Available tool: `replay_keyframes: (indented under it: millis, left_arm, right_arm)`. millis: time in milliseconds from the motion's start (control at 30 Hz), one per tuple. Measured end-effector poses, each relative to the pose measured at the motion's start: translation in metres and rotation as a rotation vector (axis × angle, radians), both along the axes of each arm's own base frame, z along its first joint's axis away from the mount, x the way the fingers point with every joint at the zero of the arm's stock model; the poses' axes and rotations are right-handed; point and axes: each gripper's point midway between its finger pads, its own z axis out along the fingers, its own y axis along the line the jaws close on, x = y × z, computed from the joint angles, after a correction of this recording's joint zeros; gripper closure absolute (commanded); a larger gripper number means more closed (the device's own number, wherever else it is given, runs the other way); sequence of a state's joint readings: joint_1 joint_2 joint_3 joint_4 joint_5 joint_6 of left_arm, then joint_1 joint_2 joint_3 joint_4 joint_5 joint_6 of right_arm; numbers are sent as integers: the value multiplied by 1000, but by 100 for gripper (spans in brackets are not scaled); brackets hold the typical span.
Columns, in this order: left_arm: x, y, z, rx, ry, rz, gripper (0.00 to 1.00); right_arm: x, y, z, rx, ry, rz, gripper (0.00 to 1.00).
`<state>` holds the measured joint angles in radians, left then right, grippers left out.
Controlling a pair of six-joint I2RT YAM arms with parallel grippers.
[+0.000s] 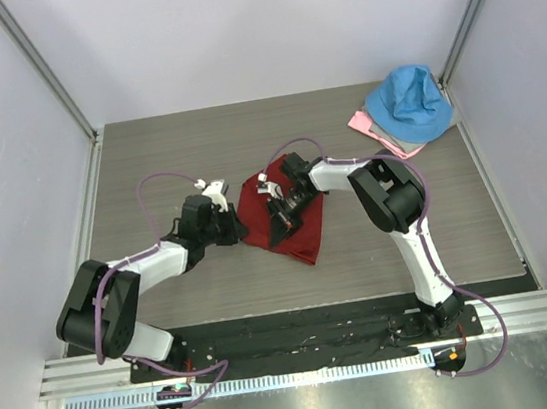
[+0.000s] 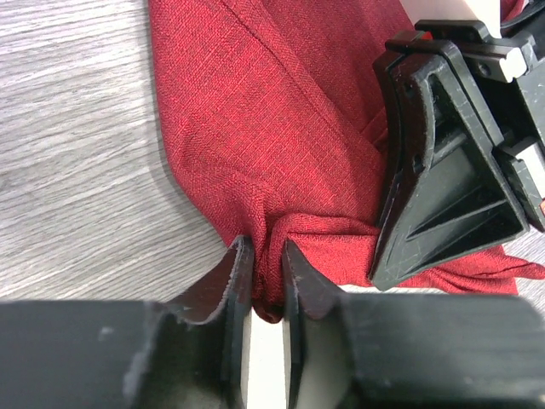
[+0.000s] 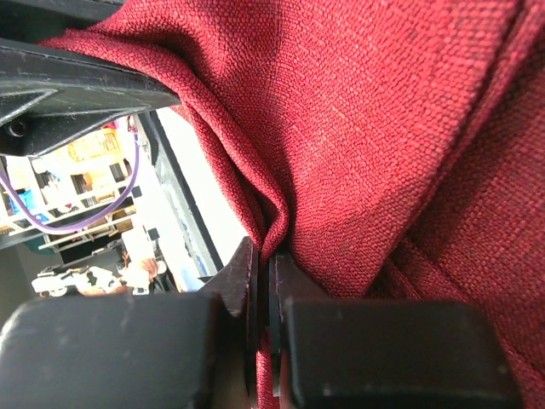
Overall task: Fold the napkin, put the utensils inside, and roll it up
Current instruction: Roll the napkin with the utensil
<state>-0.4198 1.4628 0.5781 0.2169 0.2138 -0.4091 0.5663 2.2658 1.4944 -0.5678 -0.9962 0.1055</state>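
The dark red napkin (image 1: 305, 233) lies bunched in the middle of the table between both arms. My left gripper (image 1: 241, 231) reaches its left edge; in the left wrist view the left gripper (image 2: 266, 251) is shut on a gathered fold of the napkin (image 2: 281, 119), cloth filling the narrow gap between its jaws. My right gripper (image 1: 281, 220) grips the cloth. In the right wrist view the right gripper (image 3: 266, 260) is shut tight on a crease of the napkin (image 3: 383, 128). One of the right arm's black fingers (image 2: 434, 187) shows beside the left jaws. The utensils are out of view.
A bright blue cloth (image 1: 408, 101) sits on a pale pink cloth (image 1: 368, 124) at the table's back right corner. White walls with metal posts close in the table on the left, back and right. The arm bases stand on the black plate (image 1: 311, 336) at the near edge.
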Motion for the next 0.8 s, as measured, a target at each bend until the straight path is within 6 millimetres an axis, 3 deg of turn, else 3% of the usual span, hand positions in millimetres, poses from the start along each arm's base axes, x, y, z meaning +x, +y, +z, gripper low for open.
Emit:
replay_keyframes:
  millis: [100,200,233,367,467,667,800]
  left_arm:
    - [0,0,0,4,10,0,100]
    - [0,0,0,10,21,1,100]
    - [0,0,0,14,28,2,100]
    - [1,2,1,30,46,11,100]
    - [1,5,1,51,68,24,100]
    - [1,7,-3,85,130,31,100]
    - [-1,8,-6,105,182,33,100]
  right_arm:
    - [0,0,0,-4,1,-3,95]
    - [2,0,1,-15,-10,-9,83]
    - [3,-1,2,-24,-25,-14,72]
    - [12,-5,12,-58,-128,-43,61]
    - [19,-15,27,-91,-267,-86,49]
    - [31,-41,83,-102,-663,-190,39]
    - [22,-42,88,-145,-849,-180,33]
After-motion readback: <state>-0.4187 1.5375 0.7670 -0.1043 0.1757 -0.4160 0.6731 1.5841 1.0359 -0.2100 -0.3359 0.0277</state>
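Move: The left gripper already pinches the napkin's left corner; the right gripper, shut on the napkin's near folded edge, sits some 6 cm to the right of the left one and 3 cm farther back. The napkin's near corner lies about 8 cm to the right of the right gripper, 5 cm back and slightly lower. The napkin's middle is roughly 7 cm ahead of the right gripper and 3 cm to its right. Open the right gripper to well over half and let go of the folded edge, lifting about 9 cm straight off the napkin while easing some 4 cm right and a little forward; swing the fingers from pointing back towards you to slightly forward, still left and down. Keep the left gripper pinching its corner nearly in place, tipping its fingers some 10 degrees steeper. ##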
